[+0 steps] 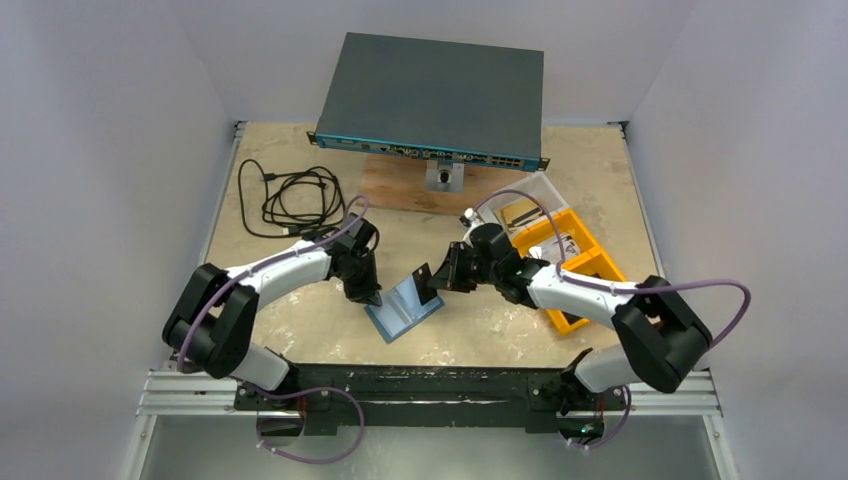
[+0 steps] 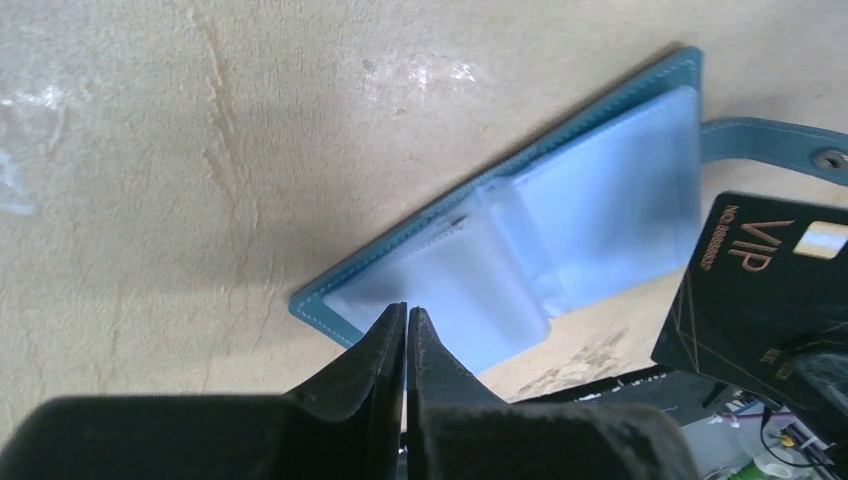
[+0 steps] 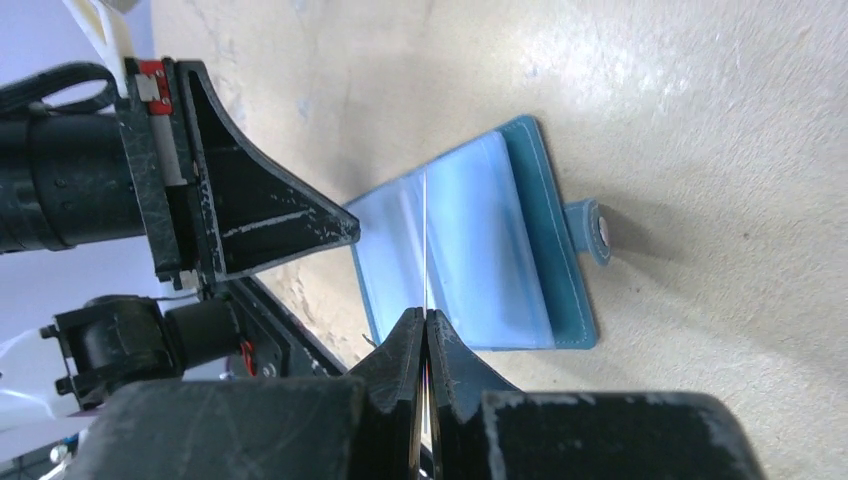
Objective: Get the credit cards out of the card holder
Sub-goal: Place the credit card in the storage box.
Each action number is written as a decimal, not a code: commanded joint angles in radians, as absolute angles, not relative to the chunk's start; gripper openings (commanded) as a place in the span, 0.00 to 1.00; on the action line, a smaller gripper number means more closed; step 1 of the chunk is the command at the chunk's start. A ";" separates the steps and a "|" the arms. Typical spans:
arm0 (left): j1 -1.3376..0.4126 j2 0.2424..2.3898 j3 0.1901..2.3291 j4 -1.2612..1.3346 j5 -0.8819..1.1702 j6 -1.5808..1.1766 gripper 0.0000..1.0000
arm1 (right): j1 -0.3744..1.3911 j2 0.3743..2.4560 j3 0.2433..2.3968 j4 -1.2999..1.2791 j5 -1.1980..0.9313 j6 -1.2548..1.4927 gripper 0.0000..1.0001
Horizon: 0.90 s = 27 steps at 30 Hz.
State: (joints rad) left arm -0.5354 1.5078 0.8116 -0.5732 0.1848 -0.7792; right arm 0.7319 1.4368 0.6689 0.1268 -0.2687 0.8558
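Note:
The teal-blue card holder (image 1: 408,308) lies open on the table, its clear inner pockets (image 2: 560,240) facing up and its snap tab (image 3: 590,232) sticking out to one side. My left gripper (image 2: 406,310) is shut, with its tips just over the holder's left corner (image 1: 372,298). A black credit card (image 2: 765,285) with gold "VIP" lettering hangs just off the holder's right edge, and my right gripper (image 1: 432,285) is shut on it. In the right wrist view this card (image 3: 426,240) shows edge-on as a thin pale line between the shut fingers. No other cards show in the pockets.
A dark network switch (image 1: 430,95) sits raised at the back over a wooden board (image 1: 395,188). A coiled black cable (image 1: 290,200) lies at the back left. An orange bin (image 1: 580,262) and a clear tub (image 1: 525,212) stand at the right, behind my right arm.

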 commanded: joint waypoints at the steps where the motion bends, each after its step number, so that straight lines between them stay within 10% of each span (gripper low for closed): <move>1: -0.538 1.398 0.873 -0.609 0.168 -0.741 0.08 | 0.730 1.336 0.682 0.076 -0.197 0.872 0.00; 10: -0.537 1.254 0.915 -0.608 0.271 -0.727 0.47 | 0.730 1.170 0.641 -0.014 -0.072 0.953 0.00; 27: -0.538 1.217 0.969 -0.633 0.462 -0.646 0.49 | 0.725 0.847 0.850 -0.952 0.584 1.287 0.00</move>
State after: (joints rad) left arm -0.5354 1.2301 0.9245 -0.6308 0.3988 -0.6895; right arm 0.7307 0.8501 0.7250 -0.6243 0.3347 1.1473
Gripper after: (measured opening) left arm 0.490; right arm 0.004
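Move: The storage box, the clear one at the far end of the yellow box, lies about 14 cm ahead and 17 cm to the right of the right fingers, some 5 cm lower. The yellow box's middle is roughly 26 cm to their right and 2 cm ahead; the card holder is 5 cm back, 6 cm left and about 7 cm below them. From the left fingers the storage box lies some 18 cm ahead and 28 cm right. Keep the black VIP card pinched in the shut right fingers; lift it about 5 cm clear of the card holder, then sweep it some 14 cm right towards the boxes, still rising slightly and turning the hand clockwise by 35 degrees or so. Meanwhile raise the left gripper about 12 cm off the holder, drifting a little right, and open its fingers about halfway. ##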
